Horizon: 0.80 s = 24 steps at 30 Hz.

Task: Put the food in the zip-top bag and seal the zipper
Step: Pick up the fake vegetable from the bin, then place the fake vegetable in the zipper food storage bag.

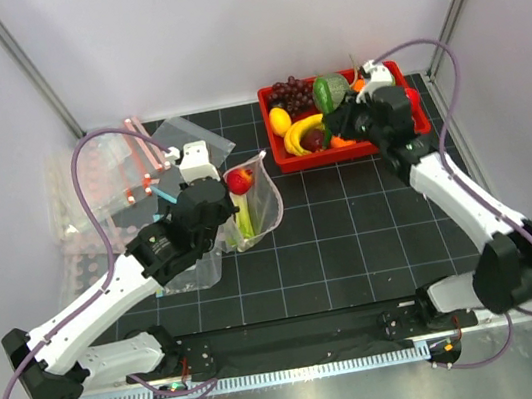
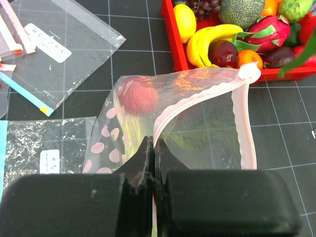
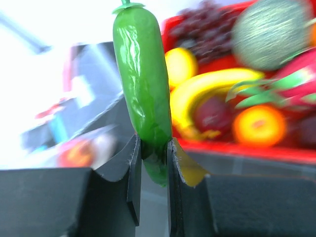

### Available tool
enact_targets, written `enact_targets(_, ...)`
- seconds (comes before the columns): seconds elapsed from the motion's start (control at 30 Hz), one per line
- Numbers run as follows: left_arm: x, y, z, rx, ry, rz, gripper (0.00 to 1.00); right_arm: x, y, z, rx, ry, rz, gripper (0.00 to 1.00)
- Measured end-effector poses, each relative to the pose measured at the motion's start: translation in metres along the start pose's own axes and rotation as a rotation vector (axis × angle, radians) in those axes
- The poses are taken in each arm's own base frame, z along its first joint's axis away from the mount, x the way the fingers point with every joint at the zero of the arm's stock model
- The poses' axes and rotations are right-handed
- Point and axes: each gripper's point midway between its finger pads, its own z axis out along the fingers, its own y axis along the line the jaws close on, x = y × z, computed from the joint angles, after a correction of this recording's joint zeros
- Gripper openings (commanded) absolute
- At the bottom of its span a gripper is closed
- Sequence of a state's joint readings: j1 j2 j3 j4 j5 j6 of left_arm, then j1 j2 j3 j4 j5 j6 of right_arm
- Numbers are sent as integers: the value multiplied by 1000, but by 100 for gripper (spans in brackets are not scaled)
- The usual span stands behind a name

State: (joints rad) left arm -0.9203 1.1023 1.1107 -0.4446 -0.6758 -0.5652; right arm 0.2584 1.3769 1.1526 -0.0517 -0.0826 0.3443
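The clear zip-top bag (image 1: 258,201) stands open on the dark mat, its pale pink zipper (image 2: 197,98) spread wide. A red apple (image 2: 138,96) and the pale-green celery (image 1: 245,218) lie inside it. My left gripper (image 2: 154,148) is shut on the bag's mouth edge. My right gripper (image 3: 153,148) is shut on the lower end of a glossy dark green vegetable (image 3: 143,74), held upright above the front of the red tray (image 1: 285,161). The yellow lemon (image 1: 280,120) lies in the tray's left end.
The tray also holds a banana (image 1: 298,134), purple grapes (image 1: 292,92), a green melon (image 1: 331,91) and other toy fruit. Several spare clear bags (image 1: 102,185) lie flat at the left of the mat. White walls surround the table.
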Motion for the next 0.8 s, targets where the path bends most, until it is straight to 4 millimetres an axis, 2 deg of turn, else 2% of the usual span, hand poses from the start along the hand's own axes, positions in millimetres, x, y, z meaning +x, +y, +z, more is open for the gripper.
enact_targets(0.1, 0, -2, 0, 10, 3, -2, 1, 19, 27, -33, -113, 6, 52, 1)
enact_targets(0.2, 1, -5, 0, 24, 7, -5, 0, 32, 67, -72, -265, -14, 48, 1)
enact_targets(0.33, 2, -7, -1, 37, 14, -5, 1, 38, 115, -129, -484, -108, 1, 1)
enact_targets(0.4, 3, -9, -1, 49, 19, -7, 0, 37, 128, -147, -558, -154, -21, 1)
enact_targets(0.53, 7, -18, -3, 96, 43, -12, 1, 35, 147, -163, -667, -223, -53, 1)
enact_targets(0.8, 17, -42, -12, 230, 119, -38, 0, 48, 185, -178, -841, -270, -96, 1)
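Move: The pepper is already in my right fingers; the middle of the bag's open mouth lies about 12 cm back, 22 cm left and 8 cm lower. The red fruit inside the bag is some 28 cm left of that hand and 3 cm back; in the bin behind me the orange is 6 cm ahead, straight out, and the bananas 9 cm ahead and 9 cm left, all well below. From my left hand, the mouth is about 4 cm ahead, 6 cm right and 8 cm lower. I sweep the green pepper away from the bin with my right hand, about 22 cm back and 12 cm left while rising some 7 cm, fast at first and then slower, towards the bag's mouth. The wrist swings counter-clockwise and tips the fingers up, grip unchanged. My left hand, still pinching the bag's rim, brings it about 4 cm right and slightly back, yawing clockwise. ##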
